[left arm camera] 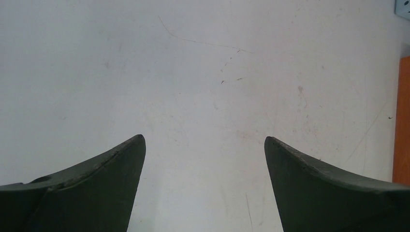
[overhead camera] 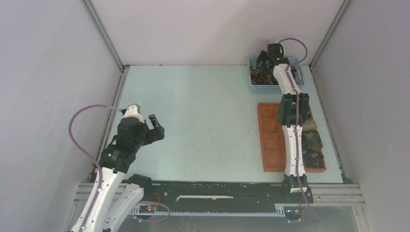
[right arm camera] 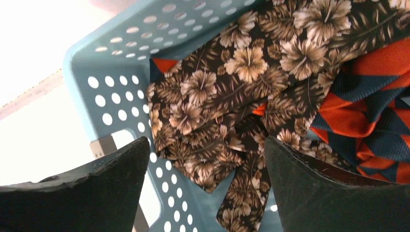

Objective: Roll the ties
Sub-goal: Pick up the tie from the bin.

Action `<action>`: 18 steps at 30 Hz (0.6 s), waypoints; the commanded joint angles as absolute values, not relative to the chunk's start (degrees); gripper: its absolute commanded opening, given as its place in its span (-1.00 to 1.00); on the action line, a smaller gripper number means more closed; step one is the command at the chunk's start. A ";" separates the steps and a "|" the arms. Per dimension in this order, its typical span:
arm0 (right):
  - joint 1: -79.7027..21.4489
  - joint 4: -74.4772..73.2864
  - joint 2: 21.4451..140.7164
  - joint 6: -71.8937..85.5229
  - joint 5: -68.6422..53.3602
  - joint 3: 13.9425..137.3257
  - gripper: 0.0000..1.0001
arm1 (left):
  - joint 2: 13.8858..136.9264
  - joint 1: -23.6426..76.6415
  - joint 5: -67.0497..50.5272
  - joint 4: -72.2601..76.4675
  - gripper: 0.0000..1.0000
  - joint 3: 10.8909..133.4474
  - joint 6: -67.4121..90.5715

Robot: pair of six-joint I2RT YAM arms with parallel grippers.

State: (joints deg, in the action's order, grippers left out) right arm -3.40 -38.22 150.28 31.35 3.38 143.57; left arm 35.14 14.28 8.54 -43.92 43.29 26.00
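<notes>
Loose ties lie heaped in a blue mesh basket [overhead camera: 291, 88] at the table's far right. In the right wrist view a dark brown tie with tan flowers [right arm camera: 217, 96] fills the middle, and a black and red-orange tie [right arm camera: 372, 106] lies to its right. My right gripper [right arm camera: 207, 145] [overhead camera: 261, 63] hangs open just above the brown tie, one finger near the basket wall [right arm camera: 111, 82], nothing held. My left gripper [left arm camera: 204, 140] [overhead camera: 158, 126] stands open over bare table at the left, far from the ties.
An orange-brown tray [overhead camera: 270, 140] of square compartments lies in front of the basket. Rolled dark bundles [overhead camera: 314, 141] sit in its right column, partly hidden by the right arm. The tray's edge [left arm camera: 402, 121] shows in the left wrist view. Grey walls enclose the table.
</notes>
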 commanded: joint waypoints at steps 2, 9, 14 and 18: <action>-3.33 -34.17 154.33 33.70 5.04 148.76 0.71 | 35.81 14.38 9.79 -43.02 0.99 43.24 26.67; -2.81 -30.61 156.30 35.38 3.25 149.05 0.06 | 36.38 14.33 10.22 -43.22 0.99 43.33 26.81; -2.86 -29.38 154.60 34.18 3.07 148.62 -0.73 | 36.65 14.33 10.30 -43.30 0.99 43.41 26.88; -2.98 -28.11 150.72 32.18 2.93 147.03 -0.97 | 36.31 14.33 10.52 -43.34 0.99 43.39 26.93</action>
State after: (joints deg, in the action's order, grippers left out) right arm -3.05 -31.75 156.62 34.02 2.83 145.88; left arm 36.53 14.28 8.99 -44.03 43.29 26.06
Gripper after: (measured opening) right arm 0.070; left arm 0.996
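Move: The floral tie lies folded in the blue bin, its middle about 3 cm ahead of the right hand, 4 cm to its right and 5 cm below, with a fold reaching in beneath the open fingers. The orange-and-navy tie is some 10 cm to the right of the hand, 1 cm back and 6 cm lower. From the left hand, the floral tie is about 44 cm ahead, 52 cm right and 16 cm lower. On the floral tie's near fold, towards the bin's left end, the right hand comes down about 4 cm while easing some 2 cm forward, keeping its slanted attitude. Its wide-open fingers close nearly shut on the way down, pinch the cloth between their tips, and begin to edge upward by about half a centimetre. ##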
